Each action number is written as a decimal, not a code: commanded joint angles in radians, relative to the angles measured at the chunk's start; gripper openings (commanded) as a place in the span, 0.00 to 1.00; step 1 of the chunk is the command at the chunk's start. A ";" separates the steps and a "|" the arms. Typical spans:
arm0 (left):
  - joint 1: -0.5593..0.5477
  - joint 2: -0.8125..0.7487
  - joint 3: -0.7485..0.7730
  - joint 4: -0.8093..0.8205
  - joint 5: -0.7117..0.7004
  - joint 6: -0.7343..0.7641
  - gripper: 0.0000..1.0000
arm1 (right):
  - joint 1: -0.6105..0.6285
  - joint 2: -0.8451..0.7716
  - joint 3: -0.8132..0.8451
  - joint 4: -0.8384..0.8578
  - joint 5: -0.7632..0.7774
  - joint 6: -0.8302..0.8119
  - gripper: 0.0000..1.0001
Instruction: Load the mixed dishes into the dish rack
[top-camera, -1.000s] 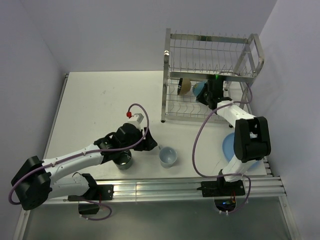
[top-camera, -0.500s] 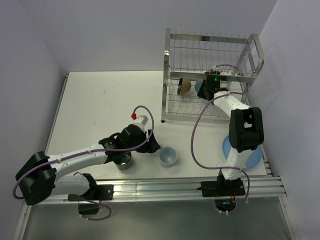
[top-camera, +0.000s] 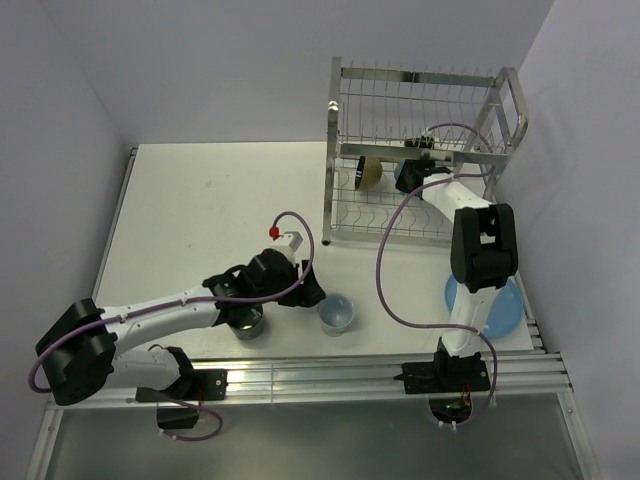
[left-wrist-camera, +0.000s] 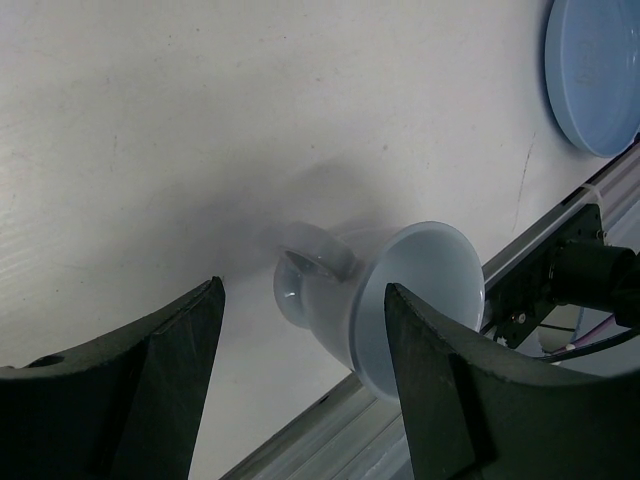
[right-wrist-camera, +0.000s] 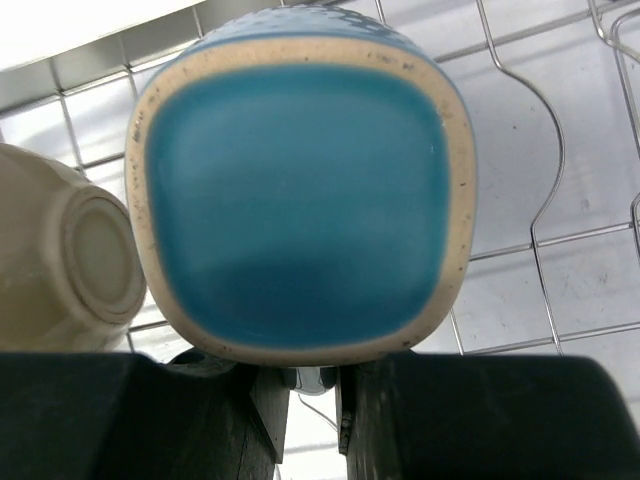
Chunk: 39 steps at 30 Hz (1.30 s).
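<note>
A light blue mug (top-camera: 336, 313) (left-wrist-camera: 385, 300) stands near the table's front edge. My left gripper (top-camera: 310, 295) (left-wrist-camera: 300, 290) is open just left of it, and the mug sits a little ahead between the spread fingers, untouched. The dark mug (top-camera: 246, 323) shows partly under the left arm. Inside the lower tier of the dish rack (top-camera: 420, 110) (right-wrist-camera: 545, 215), my right gripper (top-camera: 408, 178) (right-wrist-camera: 312, 370) is shut on the handle of a blue-glazed mug (right-wrist-camera: 300, 210) with a tan base ring. A tan bowl (top-camera: 370, 172) (right-wrist-camera: 85, 260) leans beside it. The light blue plate (top-camera: 500, 312) (left-wrist-camera: 595, 75) lies at the right.
The aluminium rail (top-camera: 330, 375) runs along the table's front edge just in front of the mug. The rack's upper tier (top-camera: 415, 95) hangs over the right gripper. Purple cables (top-camera: 385, 290) loop from both arms. Walls close in the back and both sides.
My left gripper has slid right toward the light blue mug. The right arm has straightened and reached deeper into the rack's lower tier with the blue mug.
</note>
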 joint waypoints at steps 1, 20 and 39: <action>-0.008 0.010 0.042 0.031 -0.010 -0.001 0.71 | 0.010 0.014 0.058 0.015 0.041 -0.012 0.19; -0.031 0.082 0.090 0.010 -0.010 -0.005 0.69 | 0.018 -0.091 -0.087 0.071 -0.024 0.069 0.78; -0.139 0.133 0.060 -0.041 -0.092 -0.087 0.03 | 0.018 -0.455 -0.518 0.149 -0.129 0.210 0.77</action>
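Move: The right fingers hold the blue mug by its handle, its body 4 cm ahead and 3 cm above; the bowl is about 9 cm left, 2 cm ahead and 1 cm higher. For the left hand, the pale mug sits some 4 cm back, 6 cm right and 6 cm below; the dark mug lies about 15 cm left of the hand, 5 cm back, equally low. Right opens off blue mug, backs out about 10 cm; left eases back-right, down, pinching pale mug's rim. ##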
